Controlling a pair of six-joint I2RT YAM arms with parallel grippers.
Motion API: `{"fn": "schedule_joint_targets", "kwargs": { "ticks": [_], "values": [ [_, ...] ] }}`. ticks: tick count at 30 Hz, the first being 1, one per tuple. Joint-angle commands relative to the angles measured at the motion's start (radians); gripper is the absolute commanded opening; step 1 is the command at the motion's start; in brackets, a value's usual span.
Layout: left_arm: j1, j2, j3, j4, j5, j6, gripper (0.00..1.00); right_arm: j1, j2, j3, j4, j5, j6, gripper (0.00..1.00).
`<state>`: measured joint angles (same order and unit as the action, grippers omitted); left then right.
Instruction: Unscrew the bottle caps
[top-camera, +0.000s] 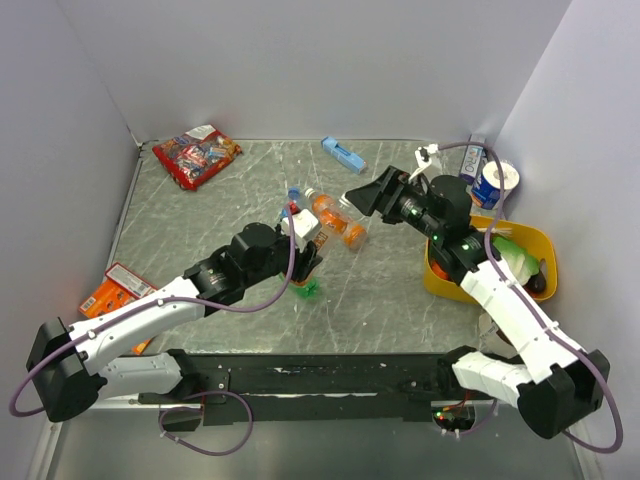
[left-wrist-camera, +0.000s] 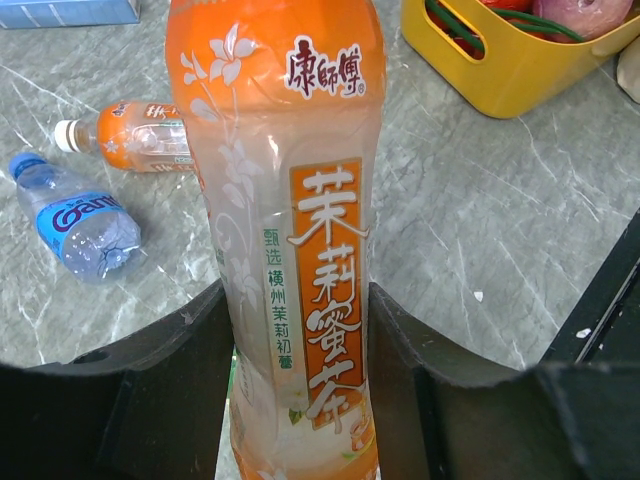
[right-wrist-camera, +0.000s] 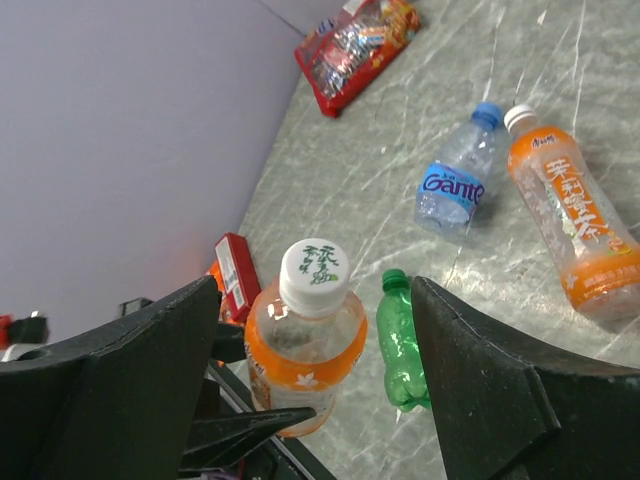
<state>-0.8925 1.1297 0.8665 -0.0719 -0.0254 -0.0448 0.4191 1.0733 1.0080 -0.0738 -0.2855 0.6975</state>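
Note:
My left gripper (left-wrist-camera: 300, 300) is shut on the lower body of an orange-label bottle (left-wrist-camera: 290, 200) and holds it up off the table; from above, that bottle (top-camera: 308, 232) sits at the arm's tip. Its white cap (right-wrist-camera: 314, 272) faces my right gripper (right-wrist-camera: 315, 290), which is open, with a gap between each finger and the cap. From above, the right gripper (top-camera: 362, 195) hangs a little to the right of the held bottle. A second orange bottle (top-camera: 340, 222), a clear blue-label bottle (right-wrist-camera: 455, 180) and a green bottle (right-wrist-camera: 405, 350) lie on the table.
A yellow basket (top-camera: 440, 280) of items stands at the right, with a cup (top-camera: 495, 185) behind it. A red snack bag (top-camera: 195, 155) and a flat blue box (top-camera: 343, 155) lie at the back. Red and orange packets (top-camera: 118, 288) lie at the left edge.

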Motion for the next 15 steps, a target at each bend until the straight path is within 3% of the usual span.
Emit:
{"fn": "schedule_joint_targets", "kwargs": {
  "ticks": [1, 6, 15],
  "values": [
    [-0.014, -0.019, 0.040, 0.038, -0.016, -0.003, 0.50, 0.024, 0.020, 0.050, 0.048, -0.012, -0.001, 0.82],
    [-0.025, -0.024, 0.039, 0.037, -0.024, 0.003, 0.50, 0.038, 0.043, 0.060, 0.063, -0.035, 0.002, 0.79],
    [-0.031, -0.025, 0.035, 0.041, -0.004, 0.006, 0.49, 0.041, 0.086, 0.040, 0.175, -0.141, 0.050, 0.42]
  ]
}}
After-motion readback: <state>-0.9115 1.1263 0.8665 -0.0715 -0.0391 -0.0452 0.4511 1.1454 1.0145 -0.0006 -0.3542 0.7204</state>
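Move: The white cap of the bottle in my left hand is only about 3 cm to the left of my right hand, roughly 1 cm ahead and 1 cm lower. From my left hand, that cap is some 11 cm up, 3 cm ahead and 5 cm to the right. Well below my right hand, by about 28 cm, another orange-label bottle lies about 14 cm ahead and 4 cm left, and the green bottle about 4 cm back and 14 cm left. I slide my right hand about 2.5 cm to the left onto the white cap, turning it slightly counter-clockwise, and in the later part close its wide-open fingers to about half open, one either side of the cap. My left hand keeps its grip on the lower part of the bottle and holds it up nearly still. ##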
